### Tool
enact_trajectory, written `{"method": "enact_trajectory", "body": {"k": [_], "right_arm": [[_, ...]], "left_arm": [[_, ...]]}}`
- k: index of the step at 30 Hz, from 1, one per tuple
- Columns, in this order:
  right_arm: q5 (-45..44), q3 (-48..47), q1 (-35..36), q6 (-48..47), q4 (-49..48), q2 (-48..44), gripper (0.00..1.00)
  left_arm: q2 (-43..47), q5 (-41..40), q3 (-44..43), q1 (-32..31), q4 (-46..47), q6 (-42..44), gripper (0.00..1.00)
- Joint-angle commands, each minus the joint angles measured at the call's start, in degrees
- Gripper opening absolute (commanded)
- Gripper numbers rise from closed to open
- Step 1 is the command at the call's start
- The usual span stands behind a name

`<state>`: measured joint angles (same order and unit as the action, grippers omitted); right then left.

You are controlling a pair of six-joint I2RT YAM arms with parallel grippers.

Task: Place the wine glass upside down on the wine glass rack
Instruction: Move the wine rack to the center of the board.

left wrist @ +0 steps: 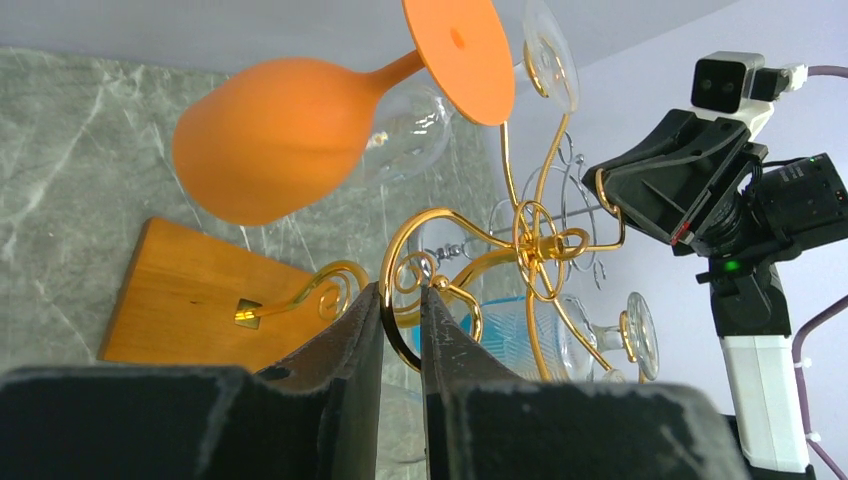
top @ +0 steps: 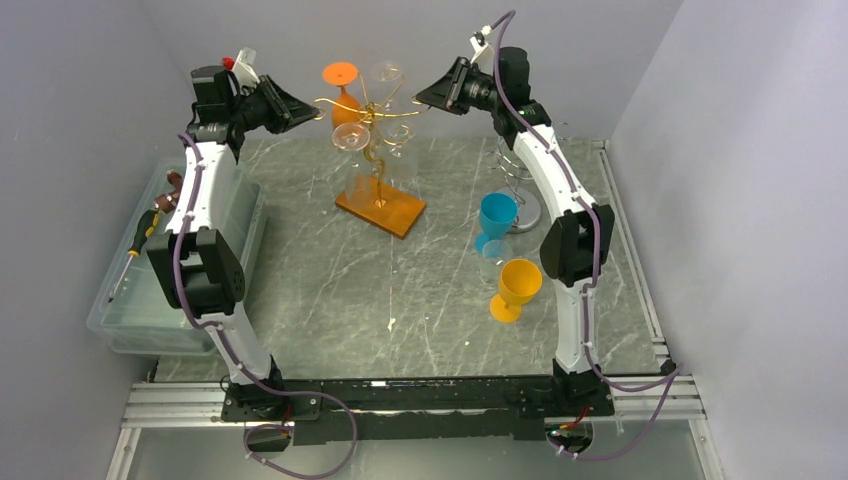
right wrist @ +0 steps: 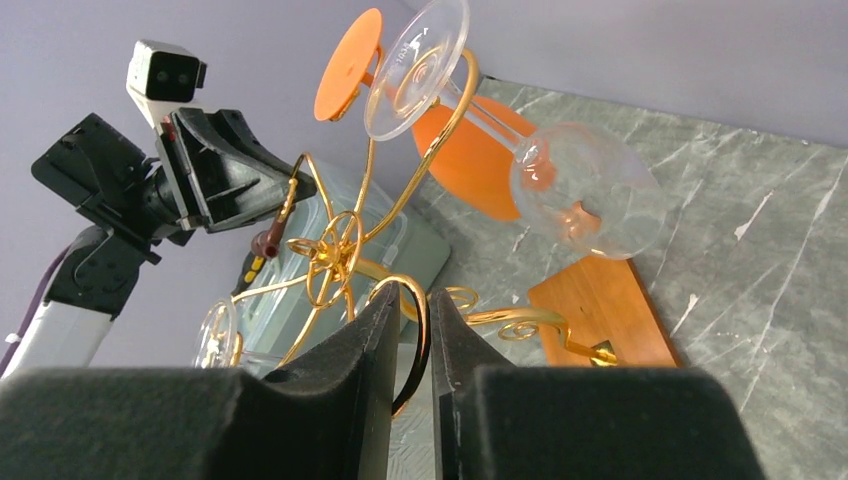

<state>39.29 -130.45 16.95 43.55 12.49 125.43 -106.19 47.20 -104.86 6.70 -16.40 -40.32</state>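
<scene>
The gold wire wine glass rack (top: 378, 160) stands on a wooden base (top: 385, 210) at the back middle. An orange wine glass (top: 343, 98) hangs upside down from it, foot up, as do clear wine glasses (top: 351, 137). My left gripper (top: 312, 110) reaches the rack's left arm. In the left wrist view its jaws (left wrist: 402, 290) stand nearly shut with a gold loop (left wrist: 400, 330) between them, under the orange glass (left wrist: 270, 140). My right gripper (top: 420, 97) meets the right arm, its jaws (right wrist: 413, 295) equally narrow round a gold loop (right wrist: 420, 340), below a hanging clear glass (right wrist: 590, 190).
A blue goblet (top: 497, 218), a clear glass (top: 494, 260) and a yellow goblet (top: 517, 288) stand upright by the right arm. A silver wire stand (top: 517, 175) sits behind that arm. A clear plastic bin (top: 130, 315) with a screwdriver (top: 150, 228) lies at the left edge.
</scene>
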Motion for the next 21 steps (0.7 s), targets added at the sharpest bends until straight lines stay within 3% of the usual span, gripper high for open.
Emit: {"method": "enact_trajectory", "body": {"k": [1,6,9,13,15,18,19,20,21], "right_arm": [[0.32,-3.08,-0.26,1.29,-10.29,0.71,0.18],[0.52,-2.55,-0.3,1.86,-11.76,1.62,0.22],[0.36,-1.57,-0.31,1.14,-11.54,0.92,0.3],[-1.28,-0.44,-0.55,-1.38,-9.37,-1.2,0.55],[-2.29,0.28,-0.84,-2.71,-8.02,-2.64,0.63],[-3.25,1.47,-1.83,-3.65,-6.53,-4.66,0.73],[-3.47,1.95,-2.1,-3.98,-6.22,-5.32,0.91],[-3.69,2.36,-2.4,-4.35,-5.69,-5.9,0.99],[-4.0,2.54,-2.7,-4.87,-4.85,-6.39,1.0]], "left_arm": [[-0.23,-2.35,-4.26,-0.12,9.4,2.96,0.15],[-0.69,-2.81,-4.4,-0.24,9.65,3.5,0.16],[0.04,-2.73,-3.62,-0.2,9.41,4.03,0.19],[1.46,-2.55,-3.66,-0.05,6.12,5.81,0.38],[2.32,-2.34,-3.91,0.19,3.65,7.25,0.5],[3.2,-2.19,-5.0,1.13,-1.22,9.63,0.58],[3.45,-1.77,-5.16,1.57,-2.3,10.05,0.62],[3.71,-1.59,-5.45,2.17,-3.66,10.38,0.67],[3.98,-1.31,-5.69,2.78,-5.09,11.01,0.71]]}}
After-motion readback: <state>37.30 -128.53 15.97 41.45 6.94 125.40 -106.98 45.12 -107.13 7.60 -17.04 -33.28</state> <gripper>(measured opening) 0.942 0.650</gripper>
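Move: The gold wine rack stands between both hands, a curl pinched in each: its hub is about 10 cm right of the left hand, and about 10 cm left and 2 cm back of the right, roughly level. From the left hand, the orange glass hangs some 9 cm forward and 5 right, a clear front glass 6 back and 6 right. The far clear glass hangs 8 cm forward and 6 left of the right hand. The rack's two opposite curls, still pinched at first, are let go on both sides: both hands ease forward about 1.5 cm, tips tilting up some 5 degrees, then spread their fingers wide. As the fingers open, the left hand drifts left and the right hand right, each a little over 1 cm and away from the hub. ##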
